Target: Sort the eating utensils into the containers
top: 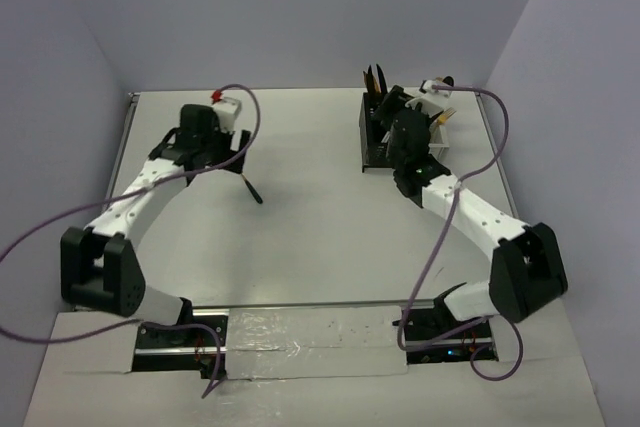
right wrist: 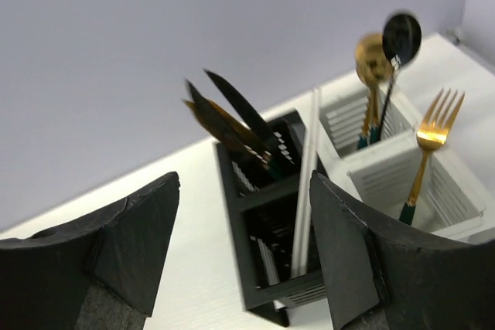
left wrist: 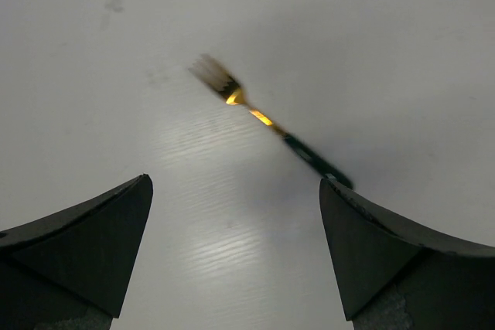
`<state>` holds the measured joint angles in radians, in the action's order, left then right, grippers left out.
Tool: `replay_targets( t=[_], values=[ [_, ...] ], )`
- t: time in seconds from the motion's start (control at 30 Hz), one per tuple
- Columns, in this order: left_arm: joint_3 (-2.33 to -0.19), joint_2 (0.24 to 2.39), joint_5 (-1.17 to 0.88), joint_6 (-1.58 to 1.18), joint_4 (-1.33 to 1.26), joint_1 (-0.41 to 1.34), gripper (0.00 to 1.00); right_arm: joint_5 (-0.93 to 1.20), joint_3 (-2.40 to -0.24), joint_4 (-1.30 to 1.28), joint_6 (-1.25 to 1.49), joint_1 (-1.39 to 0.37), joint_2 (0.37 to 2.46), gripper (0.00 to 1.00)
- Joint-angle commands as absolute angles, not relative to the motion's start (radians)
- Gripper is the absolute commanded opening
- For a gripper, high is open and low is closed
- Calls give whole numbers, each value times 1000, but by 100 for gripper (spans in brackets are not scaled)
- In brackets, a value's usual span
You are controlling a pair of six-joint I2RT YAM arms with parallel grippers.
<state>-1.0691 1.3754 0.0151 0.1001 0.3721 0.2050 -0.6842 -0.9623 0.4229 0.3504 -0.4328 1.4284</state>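
A gold fork with a dark handle [left wrist: 263, 117] lies on the white table, also seen from above [top: 251, 187]. My left gripper [left wrist: 233, 185] is open and empty well above the table, with the fork's handle end next to its right finger in the wrist view; from above it is at the left [top: 226, 157]. My right gripper [right wrist: 244, 183] is open above the black caddy [right wrist: 259, 268], which holds dark knives [right wrist: 232, 117] and a thin white stick [right wrist: 305, 183] close to the right finger. The joined white caddy [right wrist: 448, 191] holds a gold fork [right wrist: 428, 144] and spoons [right wrist: 379, 59].
The caddies [top: 372, 142] stand at the back right of the table, near the purple back wall. Purple cables [top: 495, 147] loop beside both arms. The table's right edge runs close to the white caddy.
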Motion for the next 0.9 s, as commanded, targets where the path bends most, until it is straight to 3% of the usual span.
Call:
replay_targets(
  t=[0.0,0.1,0.37,0.57,0.67,0.87],
  values=[
    [-1201,1576,-24,22,611,297,99,-678,-959,370,287,-486,1335,75],
    [-1336,1745,-60,-57,676,298,99,-719,-913,368,224,-560,1267,75],
    [-1434,1974,-6,-89,713,301,98,-769,-839,359,164,-664,1212,75],
    [-1436,2066,-12,-81,687,301,86,-761,-773,388,164,-670,1155,74],
    [-1428,2071,-5,-65,660,299,73,-761,-767,385,158,-670,1135,74],
    [-1321,2025,-5,-22,646,284,26,-758,-749,380,150,-673,1089,74]
  ],
)
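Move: The fork lies alone on the bare table, nothing close by, its middle about 5 cm to the right of the left hand, roughly 1 cm ahead and some 16 cm below it. Its tines point forward-left and its dark handle back-right. From the right hand, up by the containers, the fork is some 51 cm to the left, about 6 cm back and 26 cm lower. To the fork the left hand drops about 15 cm, first swinging right, its fingers tipping some 35 degrees further down; at table height the wide-open fingers close and pinch the handle just behind the gold neck. Meanwhile the empty right hand backs some 9 cm away from the containers and drifts left, rising then sinking again, fingers staying open. ##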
